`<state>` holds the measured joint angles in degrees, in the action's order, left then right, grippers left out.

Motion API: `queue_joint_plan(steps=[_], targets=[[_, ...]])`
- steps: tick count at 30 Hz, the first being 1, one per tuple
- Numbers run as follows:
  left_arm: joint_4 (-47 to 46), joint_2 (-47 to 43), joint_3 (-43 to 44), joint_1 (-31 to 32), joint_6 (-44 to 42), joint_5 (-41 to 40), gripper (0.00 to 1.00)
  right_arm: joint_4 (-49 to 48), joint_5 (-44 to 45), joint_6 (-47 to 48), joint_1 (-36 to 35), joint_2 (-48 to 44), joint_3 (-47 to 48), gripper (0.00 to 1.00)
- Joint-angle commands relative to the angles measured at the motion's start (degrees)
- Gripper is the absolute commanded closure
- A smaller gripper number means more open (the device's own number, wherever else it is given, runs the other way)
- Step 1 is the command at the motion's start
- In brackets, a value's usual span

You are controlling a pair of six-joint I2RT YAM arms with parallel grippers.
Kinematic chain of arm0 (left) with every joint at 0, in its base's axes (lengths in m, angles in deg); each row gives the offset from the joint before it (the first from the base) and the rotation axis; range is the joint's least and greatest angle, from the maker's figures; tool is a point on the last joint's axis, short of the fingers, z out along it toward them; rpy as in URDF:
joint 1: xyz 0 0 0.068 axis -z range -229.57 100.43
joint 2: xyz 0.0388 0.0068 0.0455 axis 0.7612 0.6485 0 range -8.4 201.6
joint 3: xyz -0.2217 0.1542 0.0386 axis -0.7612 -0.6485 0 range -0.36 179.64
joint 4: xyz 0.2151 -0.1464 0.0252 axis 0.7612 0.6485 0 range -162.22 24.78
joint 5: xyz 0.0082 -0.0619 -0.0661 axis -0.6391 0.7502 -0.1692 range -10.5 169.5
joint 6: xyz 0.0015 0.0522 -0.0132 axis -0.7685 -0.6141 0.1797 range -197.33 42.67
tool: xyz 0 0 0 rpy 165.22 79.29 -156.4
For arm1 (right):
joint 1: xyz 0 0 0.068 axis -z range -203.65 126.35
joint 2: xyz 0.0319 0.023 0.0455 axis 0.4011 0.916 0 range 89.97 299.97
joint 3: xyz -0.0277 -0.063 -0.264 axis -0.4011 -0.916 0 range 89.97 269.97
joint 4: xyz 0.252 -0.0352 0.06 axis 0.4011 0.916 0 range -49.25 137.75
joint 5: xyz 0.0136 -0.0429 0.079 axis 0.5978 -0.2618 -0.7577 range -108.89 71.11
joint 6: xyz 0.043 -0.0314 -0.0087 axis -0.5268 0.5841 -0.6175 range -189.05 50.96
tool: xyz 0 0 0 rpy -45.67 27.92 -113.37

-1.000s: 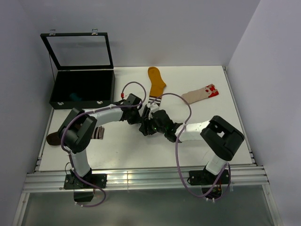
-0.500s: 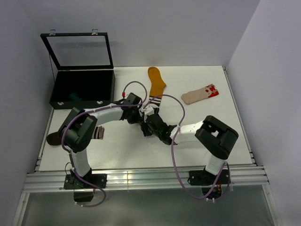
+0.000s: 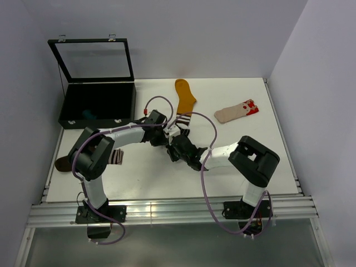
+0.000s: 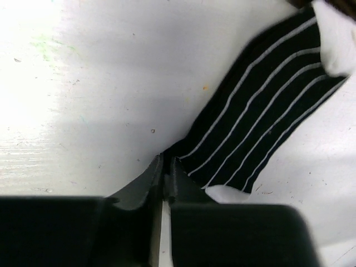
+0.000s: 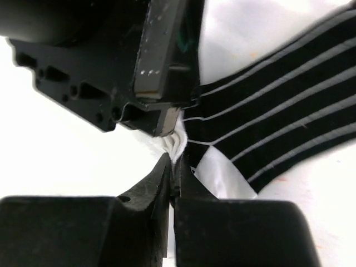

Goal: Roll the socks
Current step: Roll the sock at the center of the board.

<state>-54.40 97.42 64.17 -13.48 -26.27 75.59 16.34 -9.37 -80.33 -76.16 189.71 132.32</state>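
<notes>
The short black-and-white striped sock [image 4: 267, 117] lies flat on the white table [image 3: 139, 172], mostly covered by both grippers in the top view. My left gripper [image 4: 166, 166] is shut on its dark corner. My right gripper [image 5: 173, 162] is shut on a bunched white edge of the same sock [image 5: 278, 100], right under the left gripper's body [image 5: 111, 61]. The two grippers [image 3: 166, 137] [image 3: 174, 148] meet at mid-table. A mustard sock [image 3: 184, 95] and a beige sock with a red-white end [image 3: 236, 111] lie further back. A brown stripe-cuffed sock [image 3: 114, 157] lies at the left.
A black case [image 3: 97, 105] with its glass lid up stands at the back left, something teal inside. Purple cables [image 3: 208, 125] arc over both arms. Grey walls close in the table on three sides.
My right gripper has slid left up against the left gripper and closed on the sock's white edge. The left arm has hardly moved.
</notes>
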Motion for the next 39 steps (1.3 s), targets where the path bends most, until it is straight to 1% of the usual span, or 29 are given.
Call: queue_joint_plan(steps=[1, 3, 4, 6, 7, 9, 13, 18, 21, 27, 34, 39], targets=[[-2.34, -3.24, -2.48, -1.03, -0.88, -0.93, 0.86, -1.44, -6.84, -4.07, 1.61, -1.39, 0.37, 1.0], [-3.23, -4.83, -3.97, -1.29, -0.8, -1.54, 0.79, -1.17, -9.51, -6.19, 2.93, -2.01, 0.1, 1.0], [-3.93, -6.4, -4.5, -1.55, -0.62, -2.24, 0.74, -1.09, -13.43, -8.2, 4.25, -2.18, 0.28, 1.0], [-4.72, -7.81, -6.08, -1.82, -0.36, -2.78, 0.71, -1.35, -16.8, -10.32, 5.66, -2.19, 0.37, 1.0], [-4.99, -9.21, -6.61, -1.99, -0.01, -3.13, 0.67, -1.87, -19.95, -12.16, 6.27, -2.01, 0.28, 1.0], [-5.96, -11.24, -8.28, -2.61, 0.87, -3.66, 0.63, -3.97, -22.51, -14.1, 8.12, -1.49, -0.51, 1.0], [-7.54, -14.66, -11.79, -3.49, 2.1, -4.18, 0.58, -6.79, -29.55, -19.46, 10.93, 0.53, -0.78, 1.0], [-10.35, -17.93, -16.19, -3.49, 2.11, -1.82, 0.54, -11.7, -37.1, -25.61, 14.44, 3.61, -0.86, 1.0], [-11.84, -18.63, -18.21, -3.49, 2.19, 0.46, 0.53, -13.21, -39.48, -28.96, 15.94, 5.1, -0.95, 1.0], [-13.43, -18.54, -19.8, -3.58, 2.55, 2.14, 0.54, -14.7, -40.63, -33.44, 18.23, 9.05, -1.56, 1.0], [-13.08, -16.18, -18.22, -3.49, 1.4, 3.37, 0.56, -18.57, -43.79, -40.2, 21.22, 13.81, -2.18, 1.0], [-12.9, -13.72, -17.34, -3.49, 0.7, 5.39, 0.58, -18.14, -45.11, -41.01, 22.36, 15.3, -1.04, 1.0]])
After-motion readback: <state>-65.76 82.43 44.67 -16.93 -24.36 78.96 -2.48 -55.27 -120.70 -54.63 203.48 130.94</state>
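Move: Both hands are at the near, white end of the black-and-white striped sock, pinched in the right fingers. The sock's middle lies about 5 cm ahead and 5 cm to the right of the left hand, and about 6 cm ahead and 4 cm right of the right hand, a centimetre or so lower. From the left hand, the mustard sock lies some 17 cm ahead and 8 cm right, the brown sock about 29 cm left and 5 cm back. The right fingers keep their pinch on the striped sock's white end while the wrist rolls some 55 degrees about the fingers, top side over towards the sock's body, swinging them to point mostly left; the hand rises slightly, then sinks back low. The left fingers let go, opening about halfway as that hand lifts away about 5 cm to the left, then comes back towards its base and down, still open beside the pinched end. ##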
